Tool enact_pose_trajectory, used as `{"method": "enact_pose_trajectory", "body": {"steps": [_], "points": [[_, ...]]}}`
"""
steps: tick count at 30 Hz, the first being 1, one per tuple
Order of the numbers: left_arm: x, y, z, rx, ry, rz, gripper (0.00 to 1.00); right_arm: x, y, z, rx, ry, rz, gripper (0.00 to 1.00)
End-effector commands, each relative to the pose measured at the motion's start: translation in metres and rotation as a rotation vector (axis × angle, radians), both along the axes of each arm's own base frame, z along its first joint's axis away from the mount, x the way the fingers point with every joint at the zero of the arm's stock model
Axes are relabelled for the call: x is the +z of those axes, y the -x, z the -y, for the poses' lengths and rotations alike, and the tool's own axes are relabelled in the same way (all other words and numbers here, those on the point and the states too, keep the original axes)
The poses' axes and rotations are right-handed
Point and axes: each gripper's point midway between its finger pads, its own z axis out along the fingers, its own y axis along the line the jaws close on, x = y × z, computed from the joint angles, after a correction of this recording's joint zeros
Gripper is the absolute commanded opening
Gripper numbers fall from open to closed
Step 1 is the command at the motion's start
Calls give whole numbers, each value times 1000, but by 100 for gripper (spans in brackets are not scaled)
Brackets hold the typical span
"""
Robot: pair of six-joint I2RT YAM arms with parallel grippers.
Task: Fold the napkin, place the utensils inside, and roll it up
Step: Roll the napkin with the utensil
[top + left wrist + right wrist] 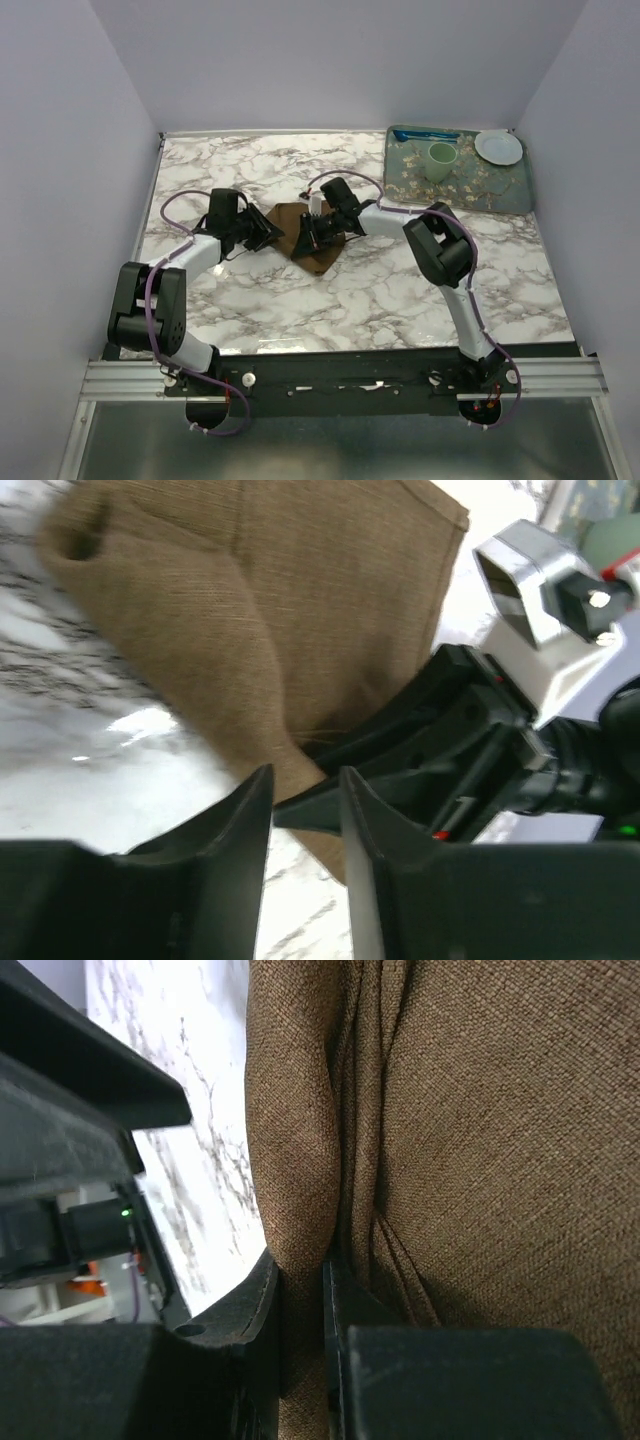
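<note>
The brown napkin (pixel 297 220) lies bunched and folded on the marble table between my two grippers. My right gripper (pixel 310 236) (pixel 298 1265) is shut on a thick rolled fold of the napkin (pixel 480 1160), with cloth filling the gap between its fingers. My left gripper (pixel 272 232) (pixel 305 775) sits at the napkin's (pixel 300 610) left corner, its jaws a little apart with cloth and bare marble showing between them. Its tips point at the cloth edge and at a black finger (pixel 420 745) of the right gripper. A blue utensil lies on the green tray.
A patterned green tray (pixel 510 185) at the back right holds a pale green cup (pixel 441 160), a white plate (pixel 498 147) and a bright blue plastic utensil (pixel 425 133). White walls close in the table on three sides.
</note>
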Motion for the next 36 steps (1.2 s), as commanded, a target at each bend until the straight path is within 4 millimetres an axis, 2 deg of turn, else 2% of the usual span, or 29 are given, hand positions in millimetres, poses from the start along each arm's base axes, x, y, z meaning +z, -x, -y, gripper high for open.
{"method": "enact_pose_trajectory", "body": {"steps": [1,10,15,16,18,19,20,21,22,23,24,25,26,28,29,30,31,32,33,34,35,36], "points": [[10,-9,20,-38,72,49,37,-25,22,8,11,37,-183,1],[-22,-20,19,1,63,0,19,-22,17,12,4,14,-205,1],[-51,-19,12,37,18,-58,12,-16,15,14,0,22,-174,6],[-53,-18,11,37,13,-61,11,-15,11,17,-15,39,-150,11],[-59,-16,7,52,-6,-70,9,-1,8,21,-9,65,-95,18],[-62,-14,5,52,-16,-78,8,3,1,24,-30,96,-50,28],[-66,-13,4,52,-26,-92,7,8,1,27,-21,124,-21,33],[-69,-11,3,56,-30,-102,7,23,-2,27,-23,128,26,38],[-71,-10,3,56,-31,-109,6,26,-10,32,-49,173,75,47],[-75,-8,3,58,-32,-122,6,27,-5,37,-28,216,99,51],[-77,-7,3,58,-31,-128,5,45,-11,36,-32,221,158,55],[-78,-6,3,57,-27,-126,5,45,-19,42,-59,282,215,62],[-81,-5,3,59,-29,-134,5,49,-14,43,-50,322,246,66],[-85,-3,3,56,-32,-145,4,59,-28,56,-77,424,405,72],[-87,-3,2,56,-35,-148,3,62,-21,50,-56,458,474,75],[-87,-3,3,56,-33,-149,3,66,-23,50,-33,484,567,78],[-87,-4,3,56,-33,-146,3,68,-23,57,-49,543,641,82],[-88,-4,3,56,-29,-151,2,73,-17,44,-42,542,726,83],[-87,-5,4,56,-27,-150,2,75,-17,44,-10,569,810,84],[-87,-5,4,55,-28,-151,2,70,-19,54,-31,646,877,86],[-86,-6,4,53,-30,-150,2,73,-11,41,-20,641,946,87],[-85,-7,4,53,-30,-148,2,73,-9,40,10,671,1004,87]]}}
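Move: The napkin's rolled edge is already pinched in the right hand. Its far stretch, where the left hand will come down, lies about 2 cm ahead, 2 cm right and 6 cm below the left hand, and 6 cm ahead and 2 cm left of the right. The right gripper sits about 4 cm back and 4 cm right of the left hand, 5 cm lower. The napkin's flat part is centred about 6 cm ahead and 4 cm right of the right hand. Onto the roll's far stretch comes the left hand: a short shift right, then down about 5 cm and slightly forward, its part-open fingers shutting until the closed tips press on the cloth. The right hand keeps its pinch nearly still, then opens wide, lets go and rises about 8 cm clear, drifting right as its wrist turns some 45 degrees to point the fingers more downward. ##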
